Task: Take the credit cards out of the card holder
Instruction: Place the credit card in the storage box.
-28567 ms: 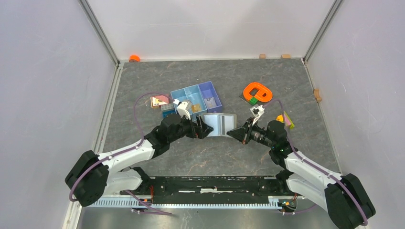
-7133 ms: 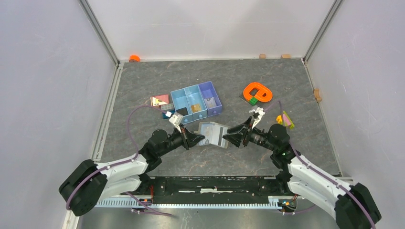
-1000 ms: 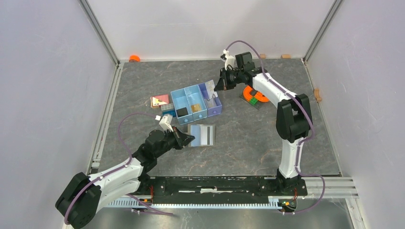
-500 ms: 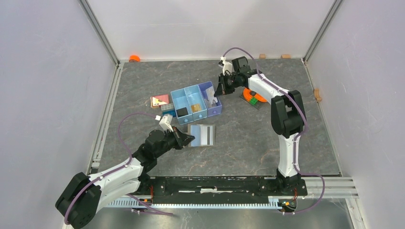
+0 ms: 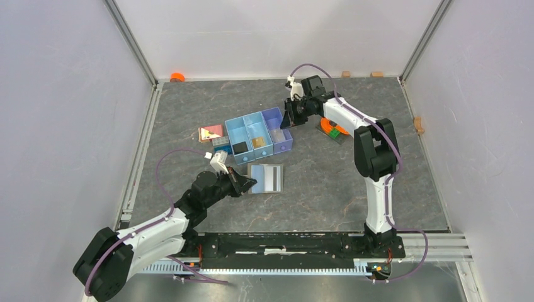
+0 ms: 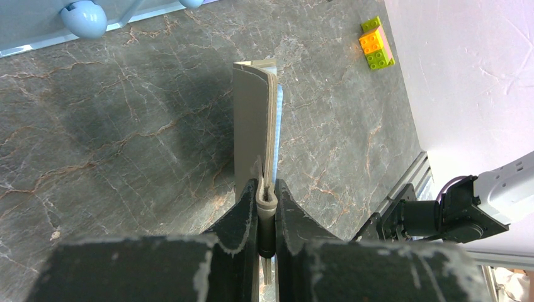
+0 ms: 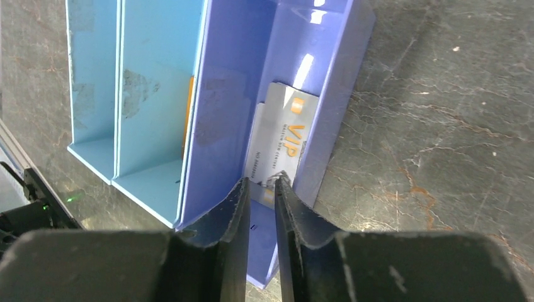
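Note:
The grey-taupe card holder point(image 5: 269, 178) is held open above the table, its pale blue inside with dark slots facing up. My left gripper point(image 5: 250, 183) is shut on its near left edge; in the left wrist view the holder point(image 6: 252, 119) runs away from the gripper point(image 6: 266, 196), pinched at its rim. My right gripper point(image 5: 287, 119) hangs over the purple end compartment of the tray point(image 5: 242, 126). In the right wrist view its jaws point(image 7: 261, 185) stand slightly open just above a pale credit card point(image 7: 284, 135) with VIP lettering, which lies free in that compartment point(image 7: 214, 94).
The tray's blue compartments hold a black block point(image 5: 240, 147) and a tan block point(image 5: 257, 142). An orange ring piece point(image 5: 340, 123) lies right of the right gripper. Pink and tan items point(image 5: 211, 133) sit left of the tray. Yellow-green bricks point(image 6: 376, 43) lie near the right wall.
My right gripper moved a long way across and down over the purple compartment, and its jaws parted, letting go of the card. The left arm and card holder moved a little left and down.

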Available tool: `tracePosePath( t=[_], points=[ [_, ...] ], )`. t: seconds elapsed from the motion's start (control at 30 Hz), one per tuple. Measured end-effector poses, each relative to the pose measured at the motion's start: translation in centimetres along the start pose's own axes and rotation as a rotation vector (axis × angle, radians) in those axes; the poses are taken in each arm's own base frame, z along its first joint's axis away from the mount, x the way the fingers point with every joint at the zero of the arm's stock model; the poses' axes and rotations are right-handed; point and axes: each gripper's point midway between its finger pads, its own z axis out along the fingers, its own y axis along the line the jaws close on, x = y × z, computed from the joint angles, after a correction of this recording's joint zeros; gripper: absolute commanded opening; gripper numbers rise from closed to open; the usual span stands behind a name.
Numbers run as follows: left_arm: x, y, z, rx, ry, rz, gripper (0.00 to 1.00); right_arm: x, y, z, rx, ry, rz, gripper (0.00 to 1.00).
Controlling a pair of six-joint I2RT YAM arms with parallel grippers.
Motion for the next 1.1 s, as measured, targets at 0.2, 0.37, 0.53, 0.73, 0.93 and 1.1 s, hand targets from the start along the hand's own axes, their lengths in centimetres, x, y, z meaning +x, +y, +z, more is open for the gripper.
tracePosePath(
  t=[0.2, 0.37, 0.53, 0.73, 0.93, 1.1],
  points=[
    [0.0, 0.0, 0.0, 0.001, 0.001, 0.000, 0.02, 0.6, 0.8, -2.2, 0.043, -0.032, -0.012, 0.41],
    [0.1, -0.1, 0.0, 0.008, 0.004, 0.000, 0.02, 2.1, 4.3, -6.6, 0.046, -0.127, -0.074, 0.49],
    [0.2, -0.4, -0.1, 0.033, 0.001, 0.003, 0.02, 5.0, 7.5, -10.2, 0.009, -0.264, -0.123, 0.57],
    [0.7, -0.1, -0.6, 0.049, -0.012, 0.006, 0.02, 10.0, 6.6, -12.0, 0.032, -0.404, -0.086, 0.67],
    [-0.1, -1.0, -1.0, 0.100, -0.058, 0.011, 0.02, 14.7, 5.7, -11.8, 0.071, -0.456, -0.105, 0.93],
    [-1.0, -2.1, -1.5, 0.148, -0.100, -0.006, 0.02, 15.8, 6.3, -12.6, 0.024, -0.530, -0.138, 0.98]
  ],
)
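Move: The striped card still in the card holder lies about 18 cm back and 3 cm to the left of the right hand, at nearly its height. The purple compartment's middle is some 2 cm left, 1 cm back and 3 cm below that hand; the middle blue compartment is about 9 cm left and 1 cm back. From the left hand, which grips the holder's edge, the card is roughly 7 cm right and 1 cm ahead. Back and up out of the purple compartment, then down again, the right hand travels about 20 cm back and 7 cm right towards the open card holder, rising some 8 cm before sinking to about 3 cm above its start. Its slightly parted fingers spread wide, tipping up from their steep slant. Late on, the left hand, still pinching the holder, raises it about 2.5 cm and tips it up. ##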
